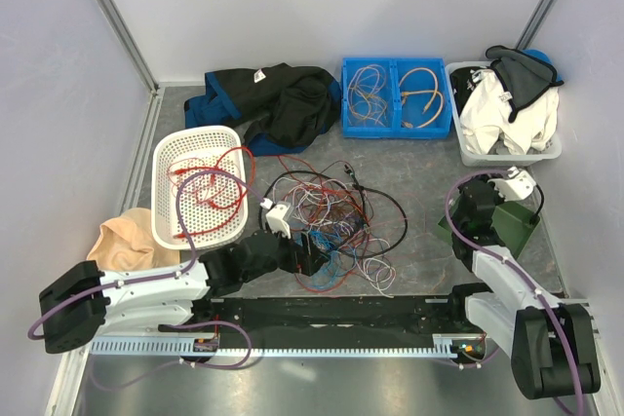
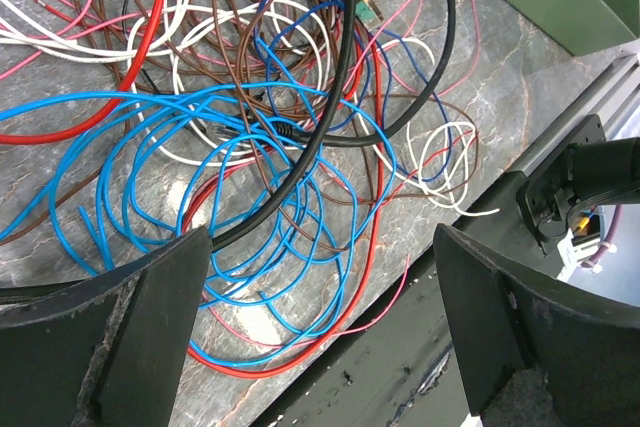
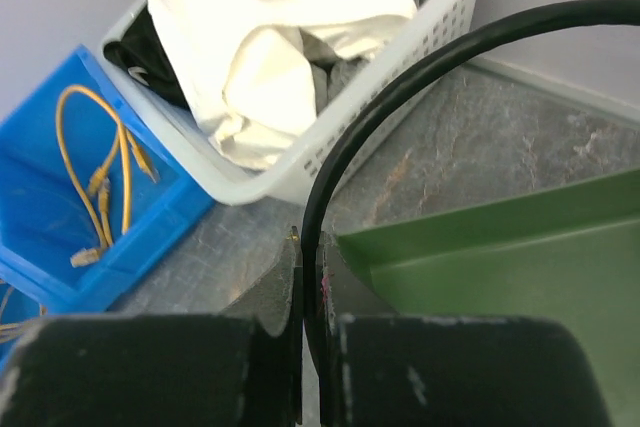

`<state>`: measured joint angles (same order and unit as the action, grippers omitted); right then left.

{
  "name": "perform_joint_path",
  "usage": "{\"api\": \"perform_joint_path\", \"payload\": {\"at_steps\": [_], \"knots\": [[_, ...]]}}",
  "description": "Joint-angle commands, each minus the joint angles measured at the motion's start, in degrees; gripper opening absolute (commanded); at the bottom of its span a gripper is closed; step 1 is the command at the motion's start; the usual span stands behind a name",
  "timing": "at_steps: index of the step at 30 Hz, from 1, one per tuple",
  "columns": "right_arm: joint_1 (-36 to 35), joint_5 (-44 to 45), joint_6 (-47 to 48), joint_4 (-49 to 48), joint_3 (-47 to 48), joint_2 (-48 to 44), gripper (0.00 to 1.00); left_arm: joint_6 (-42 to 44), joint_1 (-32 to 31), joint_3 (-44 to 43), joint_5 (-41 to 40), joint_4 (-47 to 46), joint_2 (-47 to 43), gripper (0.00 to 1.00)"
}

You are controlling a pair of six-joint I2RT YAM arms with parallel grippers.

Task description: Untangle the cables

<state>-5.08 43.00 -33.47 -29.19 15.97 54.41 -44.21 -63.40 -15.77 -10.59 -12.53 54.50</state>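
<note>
The cables (image 1: 331, 221) lie in a loose tangle of red, black, white, brown and blue wires in the middle of the table. My left gripper (image 1: 317, 254) is open at the tangle's near edge. In the left wrist view it (image 2: 320, 322) is empty, with blue wire loops (image 2: 230, 207) and a red wire (image 2: 375, 207) between its wide-apart fingers. My right gripper (image 1: 490, 194) is off to the right beside a green bin. In the right wrist view it (image 3: 312, 282) is shut on a thick black cable (image 3: 400, 97) that arcs up to the right.
A white perforated basket (image 1: 166, 158) holding a red cable stands at the left. A blue bin (image 1: 395, 129) with cables, a white basket (image 1: 468, 148) of clothes and a dark jacket (image 1: 278, 104) are at the back. The green bin (image 1: 515, 226) is at the right. A black rail (image 1: 341, 309) runs along the front.
</note>
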Motion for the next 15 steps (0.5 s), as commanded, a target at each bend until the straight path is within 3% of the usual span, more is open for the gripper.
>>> {"api": "perform_joint_path", "payload": {"at_steps": [1, 5, 7, 8, 11, 15], "knots": [[0.2, -2.6, -1.9, 1.0, -0.6, 0.5, 0.00, 1.7, -0.1, -0.4, -1.0, -2.3, 1.0, 1.00], [0.2, -3.7, -3.4, 4.4, -0.5, 0.1, 0.00, 1.6, -0.1, -1.0, -0.3, -2.3, 1.9, 1.00], [0.2, -3.8, -4.4, 5.7, -0.6, -1.1, 0.11, 1.1, -0.1, -1.1, -0.2, -2.2, 2.3, 1.00], [0.2, -3.9, -4.7, 7.2, -0.7, -1.8, 0.26, 1.1, -0.1, -1.1, -0.1, -2.2, 2.4, 1.00], [0.2, -4.2, -5.3, 9.8, -0.6, -4.2, 0.42, 1.1, -0.1, -1.1, 0.0, -2.2, 2.2, 1.00], [0.2, -3.5, -5.7, 14.0, 0.6, -7.8, 0.51, 1.1, -0.2, -1.5, 0.2, -2.2, 2.2, 1.00]]}}
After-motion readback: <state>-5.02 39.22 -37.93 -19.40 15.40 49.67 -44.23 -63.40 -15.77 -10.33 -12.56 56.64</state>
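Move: The black cable is already pinched in my right hand, and the green tray it is going into has its middle about 7 cm back, 3 cm left and 13 cm below that hand. The white basket of clothes stands some 19 cm straight ahead of the hand, the blue box about 22 cm ahead and 26 cm left, both roughly 11 cm lower. From my left hand the tray lies about 11 cm ahead, 42 cm to the right and 6 cm down. I lower my right hand about 2 cm towards the green tray with the black cable still pinched, drifting about 1 cm left and then 1 cm back. Near the bottom I open the fingers to about half and let the cable go between them, beginning to ease up as they spread. ##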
